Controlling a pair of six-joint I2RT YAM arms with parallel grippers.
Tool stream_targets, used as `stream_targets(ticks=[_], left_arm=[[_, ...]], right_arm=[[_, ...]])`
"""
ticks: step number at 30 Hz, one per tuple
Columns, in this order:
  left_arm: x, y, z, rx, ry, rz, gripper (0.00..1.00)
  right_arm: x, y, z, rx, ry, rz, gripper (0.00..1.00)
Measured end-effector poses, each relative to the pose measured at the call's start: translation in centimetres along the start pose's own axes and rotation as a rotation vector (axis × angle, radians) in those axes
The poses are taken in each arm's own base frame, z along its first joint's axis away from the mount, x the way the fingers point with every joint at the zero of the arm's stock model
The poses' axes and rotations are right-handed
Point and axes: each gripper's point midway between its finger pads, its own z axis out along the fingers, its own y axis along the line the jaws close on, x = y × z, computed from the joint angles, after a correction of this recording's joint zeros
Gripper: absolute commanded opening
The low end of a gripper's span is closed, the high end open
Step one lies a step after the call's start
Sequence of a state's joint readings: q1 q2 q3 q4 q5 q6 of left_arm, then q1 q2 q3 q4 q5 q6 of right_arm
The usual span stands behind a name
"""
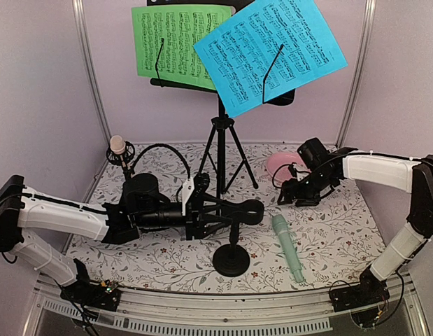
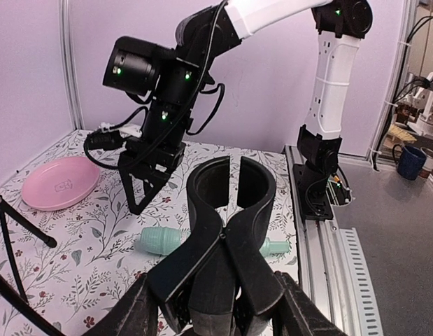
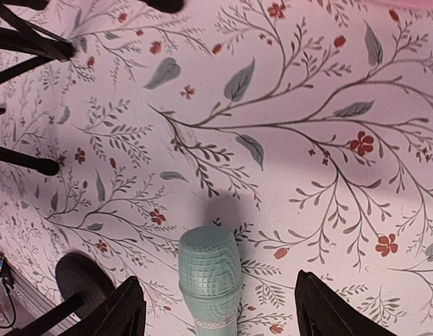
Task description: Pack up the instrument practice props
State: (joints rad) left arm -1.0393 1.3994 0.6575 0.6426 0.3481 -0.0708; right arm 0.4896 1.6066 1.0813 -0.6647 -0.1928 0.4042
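My left gripper (image 1: 206, 212) is shut on the black clip (image 1: 245, 211) of a small mic support with a round base (image 1: 231, 260). In the left wrist view the clip (image 2: 230, 203) sits pinched between my fingers (image 2: 129, 308). A mint-green microphone (image 1: 288, 247) lies on the floral cloth. My right gripper (image 1: 298, 194) hangs open above its head (image 3: 209, 269) without touching it. A pale-pink microphone (image 1: 118, 145) stands in a black mount at the back left. Green (image 1: 173, 42) and blue (image 1: 268, 49) sheet-music pages rest on the black music desk with its tripod (image 1: 222, 150).
A round pink dish (image 1: 280, 165) lies at the back right, under the right arm, and also shows in the left wrist view (image 2: 59, 183). A black cable (image 1: 160, 148) loops over my left gripper. Tripod legs (image 3: 27, 42) spread across the middle. Walls close in on three sides.
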Motion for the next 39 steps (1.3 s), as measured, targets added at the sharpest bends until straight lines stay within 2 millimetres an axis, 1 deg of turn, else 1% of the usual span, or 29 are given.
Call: stream_targets(ticks=[3, 5, 7, 9, 11, 13, 16, 18, 19, 25, 27, 28, 31, 35, 38, 39], left_arm=[[0.0, 0.1, 0.0, -0.004, 0.001, 0.003, 0.32], [0.0, 0.1, 0.0, -0.008, 0.002, 0.003, 0.38], [0.0, 0.2, 0.0, -0.014, 0.002, 0.003, 0.42], [0.0, 0.3, -0.1, -0.021, 0.003, 0.002, 0.47], [-0.1, 0.4, -0.2, -0.031, 0.006, 0.005, 0.55], [-0.1, 0.6, -0.2, -0.042, 0.007, 0.008, 0.63], [0.0, 0.8, -0.3, -0.057, 0.011, 0.015, 0.78], [0.0, 0.9, -0.3, -0.066, 0.014, 0.024, 0.93], [0.0, 1.0, -0.3, -0.069, 0.016, 0.026, 0.98], [0.1, 0.9, -0.5, -0.076, 0.037, 0.049, 0.99], [-0.5, 0.9, -0.6, -0.079, 0.034, 0.055, 0.99], [-0.8, 0.9, -0.7, -0.081, 0.03, 0.056, 0.99], [-3.2, 0.9, -1.1, -0.096, 0.006, 0.064, 0.99], [-8.3, 1.2, -2.9, -0.157, -0.059, 0.096, 0.99], [-12.2, 2.1, -5.3, -0.265, -0.108, 0.11, 0.99], [-13.2, 2.5, -6.1, -0.305, -0.117, 0.108, 0.99]], right_arm=[[-1.8, 1.6, -2.2, -0.045, -0.068, -0.038, 0.77], [-2.5, 2.9, -3.8, -0.096, -0.103, -0.063, 0.78], [-2.8, 4.8, -5.7, -0.189, -0.135, -0.1, 0.78], [-2.7, 6.3, -7.4, -0.267, -0.157, -0.128, 0.78], [-2.6, 7.7, -9.4, -0.343, -0.185, -0.157, 0.78], [-2.5, 8.4, -10.5, -0.381, -0.2, -0.172, 0.79], [-2.3, 8.9, -11.1, -0.412, -0.203, -0.184, 0.79], [-2.1, 9.1, -11.2, -0.425, -0.196, -0.187, 0.79], [-2.1, 9.2, -11.2, -0.428, -0.195, -0.187, 0.79], [-2.0, 9.3, -11.6, -0.437, -0.2, -0.192, 0.79], [-2.0, 9.4, -11.7, -0.438, -0.205, -0.194, 0.79], [-2.0, 9.4, -11.8, -0.439, -0.207, -0.194, 0.79], [-2.1, 9.4, -12.2, -0.438, -0.218, -0.197, 0.79], [-2.2, 9.4, -12.8, -0.435, -0.24, -0.202, 0.79], [-2.3, 9.3, -13.2, -0.43, -0.257, -0.204, 0.79], [-2.3, 9.3, -13.2, -0.426, -0.261, -0.205, 0.79]])
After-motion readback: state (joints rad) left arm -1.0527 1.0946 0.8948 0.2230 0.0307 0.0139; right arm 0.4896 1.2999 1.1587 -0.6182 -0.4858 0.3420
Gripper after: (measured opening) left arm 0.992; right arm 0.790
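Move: The left hand still has the upright black holder between its fingers near the top; the holder's middle is about 8 cm below. From this hand, the music stand's near foot lies roughly 14 cm ahead, 4 cm left, and the lying mint tube about 4 cm ahead, 15 cm right. The right hand hovers free above the tube's thick end: its middle is 10 cm back, 2 cm right and 4 cm below. The pink plate lies about 20 cm ahead of this hand, 3 cm right. Upward and briskly at first, the right hand leaves the mint tube, fingers already open, climbing about 15 cm while drifting some 5 cm left and swinging its fingertips left and forward. The left hand eases slightly forward with its hold, opens wide to let go of the black holder, then lifts off fast, about 13 cm up and 5 cm left, turning counter-clockwise. ##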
